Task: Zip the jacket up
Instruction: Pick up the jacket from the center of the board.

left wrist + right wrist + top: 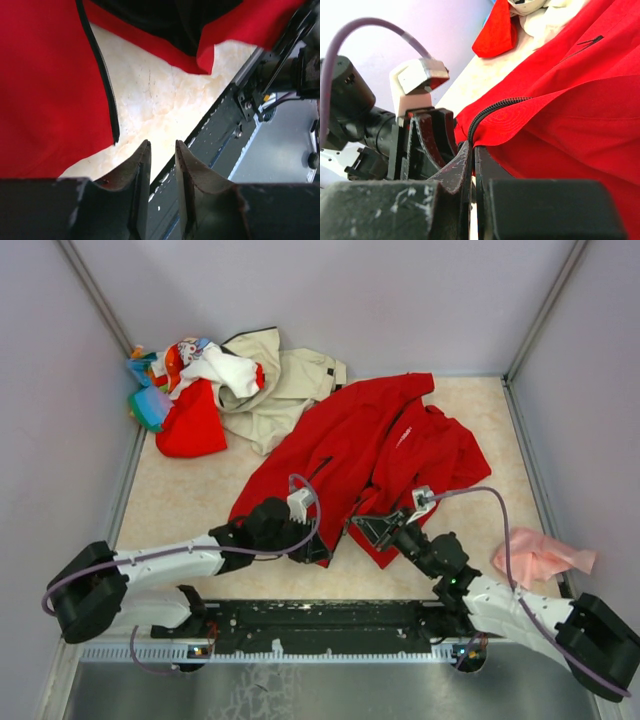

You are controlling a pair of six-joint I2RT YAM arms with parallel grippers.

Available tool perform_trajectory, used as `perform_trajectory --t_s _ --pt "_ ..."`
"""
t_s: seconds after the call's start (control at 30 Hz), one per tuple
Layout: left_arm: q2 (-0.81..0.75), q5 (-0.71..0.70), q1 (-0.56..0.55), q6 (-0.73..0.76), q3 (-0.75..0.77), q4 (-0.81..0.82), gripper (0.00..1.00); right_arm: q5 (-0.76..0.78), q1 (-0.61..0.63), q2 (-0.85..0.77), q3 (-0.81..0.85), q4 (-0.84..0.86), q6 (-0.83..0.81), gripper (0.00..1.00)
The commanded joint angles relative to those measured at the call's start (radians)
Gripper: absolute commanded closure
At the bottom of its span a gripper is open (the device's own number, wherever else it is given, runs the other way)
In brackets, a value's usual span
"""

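Observation:
The red jacket (375, 445) lies open and crumpled mid-table, its front hem toward the arms. My right gripper (366, 527) is shut on the hem, and the right wrist view shows the black zipper (495, 107) edge pinched between the jaws of that gripper (476, 146). My left gripper (312, 546) sits just left of it at the jacket's other front edge. In the left wrist view this gripper (163, 150) is slightly open with nothing between its fingers. The other zipper edge (107, 90) of the jacket (45, 95) ends just beyond the left fingertip.
A beige jacket (285, 385) and a heap of mixed clothes (185, 390) lie at the back left. A pink cloth (540, 555) lies at the right near the wall. The black mounting rail (320, 618) runs along the near edge.

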Motion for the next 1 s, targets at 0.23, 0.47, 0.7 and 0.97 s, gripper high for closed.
perform_trajectory --t_s 0.23,0.47,0.7,0.97 --pt "0.107 -0.258 -0.08 0.155 0.232 -0.399 0.5 0.084 0.006 -0.228 -0.08 -0.138 -0.062 1.0" --pt "0.186 -0.386 -0.104 0.205 0.31 -0.467 0.41 0.096 0.004 -0.366 -0.101 -0.228 -0.06 1.0" --pt "0.266 -0.441 -0.114 0.252 0.374 -0.522 0.42 0.106 0.005 -0.431 -0.111 -0.271 -0.057 1.0" --pt "0.329 -0.45 -0.147 0.255 0.406 -0.557 0.42 0.114 0.004 -0.423 -0.114 -0.266 -0.055 1.0"
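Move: The lower zip corner of the jacket's left front panel lies on the board about 7 cm below the left hand, some 3 cm ahead and 2 cm to its right. The lifted zip end of the right front, held in the right fingers, is roughly 6 cm right, 5 cm ahead and 9 cm above the left hand; the right front's lower corner rests about 12 cm right, 2 cm ahead. From the right hand, the left panel's corner is about 4 cm left, 2 cm back and 16 cm below. The left panel's lower zip corner is what the empty left hand comes down to: a small rise forward, then down, ending about 5 cm lower and 3 cm farther forward, the wrist swinging some 35 degrees so the fingers point steeply down and spread around the corner; contact can't be seen. The right hand keeps its pinch on the other zip end, drawing it up and right, then stopping. ##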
